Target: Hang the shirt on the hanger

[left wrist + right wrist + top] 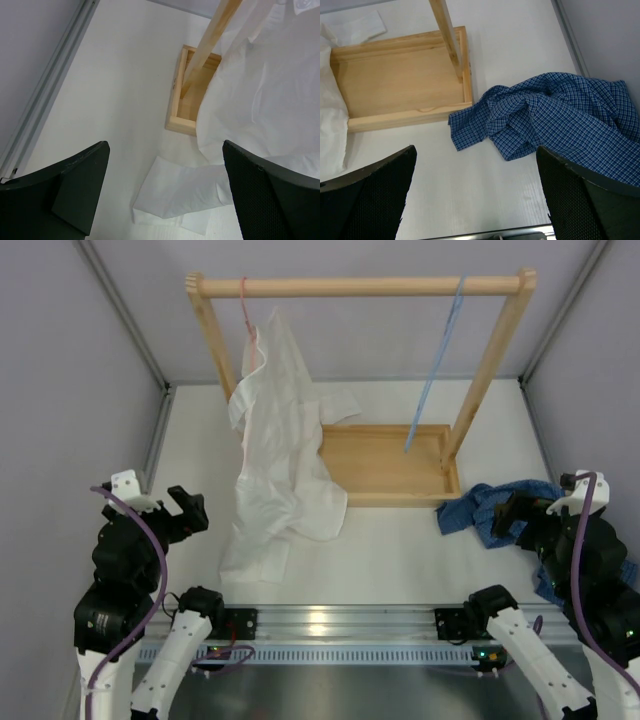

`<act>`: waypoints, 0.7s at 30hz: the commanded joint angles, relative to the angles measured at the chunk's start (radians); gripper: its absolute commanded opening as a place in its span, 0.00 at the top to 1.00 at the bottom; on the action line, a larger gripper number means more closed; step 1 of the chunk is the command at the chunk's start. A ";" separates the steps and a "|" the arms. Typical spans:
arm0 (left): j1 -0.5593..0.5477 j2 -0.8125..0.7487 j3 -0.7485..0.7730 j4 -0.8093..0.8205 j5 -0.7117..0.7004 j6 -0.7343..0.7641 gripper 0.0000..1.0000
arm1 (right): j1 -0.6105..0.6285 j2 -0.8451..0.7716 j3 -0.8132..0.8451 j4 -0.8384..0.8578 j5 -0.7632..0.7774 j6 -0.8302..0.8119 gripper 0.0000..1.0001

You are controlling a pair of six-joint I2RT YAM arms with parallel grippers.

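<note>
The dark blue checked shirt [478,511] lies crumpled on the table at the right, partly hidden by my right arm; in the right wrist view it [555,120] lies ahead and to the right. The light-blue wire hanger [437,365] hangs from the wooden rail at its right end. My right gripper [508,515] is open and empty, high above the shirt. My left gripper [180,510] is open and empty at the left, apart from the shirt [165,195].
A wooden rack [360,286] with a tray base [395,498] stands mid-table. A white shirt [275,440] hangs from a pink hanger [246,315] at the rail's left and trails onto the table [180,195]. Grey walls close both sides.
</note>
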State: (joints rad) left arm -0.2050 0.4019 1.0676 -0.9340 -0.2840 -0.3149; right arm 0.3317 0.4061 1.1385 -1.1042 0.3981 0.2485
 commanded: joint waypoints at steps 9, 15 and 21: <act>-0.002 0.026 -0.034 0.093 -0.138 -0.050 0.02 | 0.012 -0.010 -0.022 0.078 -0.110 0.035 0.00; -0.002 0.020 -0.096 0.147 -0.185 -0.105 0.02 | 0.010 0.089 -0.211 0.128 -0.171 0.217 0.01; -0.002 -0.012 -0.196 0.204 -0.160 -0.102 0.02 | 0.010 0.117 -0.439 0.294 0.068 0.477 0.01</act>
State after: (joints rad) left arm -0.2050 0.4122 0.9081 -0.8146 -0.4469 -0.3985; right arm 0.3328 0.5190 0.7391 -0.9485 0.3199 0.5552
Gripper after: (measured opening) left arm 0.983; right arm 0.993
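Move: From the right hand, the middle of the crumpled blue checked shirt lies about 13 cm ahead, 20 cm to the right and 29 cm below, with its near left corner almost straight ahead, some 15 cm out. The rack's wooden tray sits about 34 cm ahead and 28 cm left, down on the table; the blue hanger is roughly 36 cm ahead, 11 cm left and a little lower than the hand. For the left hand the shirt is some 82 cm to the right and 11 cm ahead, 30 cm down. The right hand, open and empty, drops nearly 14 cm towards the table just on the near side of the blue shirt's left corner, easing some 4 cm forward and 4 cm left as it tips its fingers about 20 degrees further down and rolls its left side up a little; it gathers speed on the way and is still well clear of the cloth. The left hand, also empty and wide open, starts more gently, sinking about 3.5 cm while going slightly forward and left beside the white shirt, and turns some 10 degrees counter-clockwise. ##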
